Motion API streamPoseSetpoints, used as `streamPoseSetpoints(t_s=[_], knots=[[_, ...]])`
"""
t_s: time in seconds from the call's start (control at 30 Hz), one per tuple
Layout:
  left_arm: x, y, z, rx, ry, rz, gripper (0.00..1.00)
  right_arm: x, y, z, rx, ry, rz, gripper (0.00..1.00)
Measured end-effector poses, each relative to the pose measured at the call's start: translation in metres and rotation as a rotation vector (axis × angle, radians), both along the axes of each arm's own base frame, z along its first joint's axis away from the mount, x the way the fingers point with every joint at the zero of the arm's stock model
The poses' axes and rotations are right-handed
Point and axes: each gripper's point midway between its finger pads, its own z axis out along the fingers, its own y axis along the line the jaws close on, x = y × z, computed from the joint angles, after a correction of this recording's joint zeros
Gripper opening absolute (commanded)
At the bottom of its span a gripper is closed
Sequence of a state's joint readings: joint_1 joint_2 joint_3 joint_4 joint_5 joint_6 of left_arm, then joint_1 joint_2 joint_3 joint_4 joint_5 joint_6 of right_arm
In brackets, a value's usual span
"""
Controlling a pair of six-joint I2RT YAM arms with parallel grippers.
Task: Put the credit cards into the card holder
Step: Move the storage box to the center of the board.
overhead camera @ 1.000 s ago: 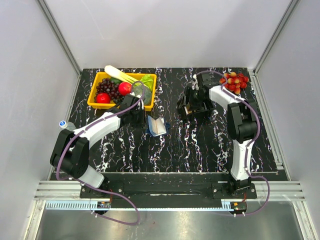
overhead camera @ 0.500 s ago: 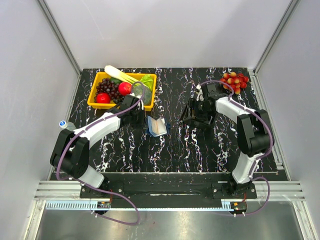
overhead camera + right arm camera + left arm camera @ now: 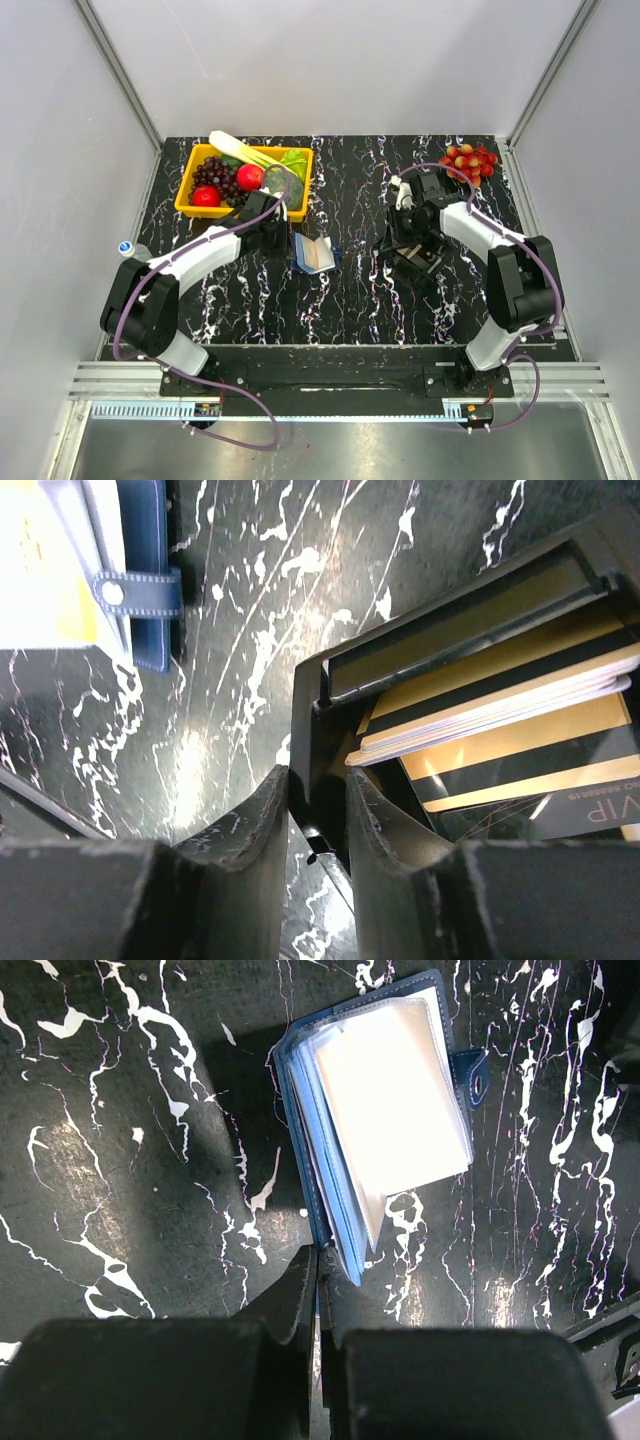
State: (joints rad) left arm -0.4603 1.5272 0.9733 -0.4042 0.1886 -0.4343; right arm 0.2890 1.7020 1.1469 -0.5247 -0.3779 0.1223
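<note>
The dark-blue card holder (image 3: 316, 254) lies open on the marbled table, with a pale card showing in its clear slot (image 3: 385, 1110). My left gripper (image 3: 319, 1260) is shut on the edge of its blue cover, seen from above at the holder's left side (image 3: 291, 238). The credit cards (image 3: 510, 710), gold with black stripes and white edges, lie stacked in a black open-topped tray (image 3: 450, 630). My right gripper (image 3: 318, 790) is shut on that tray's wall, one finger outside and one inside. From above, the tray (image 3: 422, 264) sits right of the holder under the right gripper (image 3: 406, 248).
A yellow basket (image 3: 190, 207) with grapes, apples and greens stands at the back left. A cluster of red fruit (image 3: 467, 163) lies at the back right. A small bottle (image 3: 128, 248) lies off the mat's left edge. The holder's strap (image 3: 135, 588) shows in the right wrist view.
My right gripper has closed on the tray wall, and the right arm with the tray has moved nearer and to the right. The left arm and card holder have not moved.
</note>
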Motion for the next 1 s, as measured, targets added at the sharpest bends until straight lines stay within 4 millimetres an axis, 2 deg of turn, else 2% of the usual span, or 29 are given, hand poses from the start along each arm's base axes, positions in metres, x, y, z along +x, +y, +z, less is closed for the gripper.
streamPoseSetpoints(t_s=[0.07,0.17,0.2,0.37,0.4,0.43,0.53,0.6,0.73,0.87,0.93,1.0], knots=[[0.000,0.000,0.000,-0.002,0.000,-0.002,0.00,-0.008,-0.004,0.002,-0.017,-0.002,0.035,0.25],[-0.001,-0.001,0.000,-0.008,0.002,-0.005,0.00,-0.018,-0.006,0.002,-0.025,0.011,0.081,0.25],[-0.001,-0.002,0.001,-0.009,0.002,-0.007,0.00,-0.023,-0.006,0.002,-0.023,0.020,0.104,0.31],[-0.002,-0.003,0.001,-0.015,0.006,-0.011,0.00,-0.042,-0.007,0.004,-0.014,0.052,0.153,0.43],[-0.002,-0.003,0.001,-0.015,0.006,-0.011,0.00,-0.045,-0.007,0.006,-0.014,0.056,0.152,0.51],[-0.002,-0.003,0.001,-0.015,0.006,-0.012,0.00,-0.046,-0.007,0.009,-0.012,0.052,0.152,0.59],[-0.002,-0.003,0.001,-0.017,0.007,-0.013,0.00,-0.047,-0.008,0.018,-0.011,0.038,0.129,0.65],[-0.002,-0.003,0.001,-0.018,0.008,-0.014,0.00,-0.045,-0.010,0.023,-0.020,0.024,0.099,0.74],[-0.003,-0.004,0.001,-0.020,0.009,-0.015,0.00,-0.035,-0.025,0.051,-0.066,-0.065,-0.064,0.81],[-0.003,-0.005,0.001,-0.025,0.012,-0.020,0.00,-0.034,-0.060,0.085,-0.140,-0.127,-0.375,0.82],[-0.004,-0.005,0.001,-0.029,0.014,-0.023,0.00,-0.043,-0.076,0.091,-0.166,-0.114,-0.527,0.82],[-0.004,-0.006,0.002,-0.032,0.015,-0.025,0.00,-0.053,-0.087,0.088,-0.177,-0.086,-0.650,0.82]])
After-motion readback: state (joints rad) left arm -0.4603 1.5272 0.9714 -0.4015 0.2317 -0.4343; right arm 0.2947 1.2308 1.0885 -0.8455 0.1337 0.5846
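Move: The storage box, its left wall already between the right fingers, has its middle about 6 cm to the right of that hand, roughly 1 cm back and 2 cm below. The card holder stands some 15 cm to the hand's left and 2 cm back; the red fruit bunch lies about 17 cm right and 18 cm farther out. From the idle left hand the box's middle is roughly 27 cm to the right and 1 cm ahead. The storage box is drawn back over the board by its left wall, pinched in the right fingers, for about 4.5 cm, while the hand turns slightly counter-clockwise. The fingers then spread wide and let go of the wall; the hand rises some 8 cm and swings right across the box, ending a little farther back, with the wrist turning clockwise by about 45 degrees. ##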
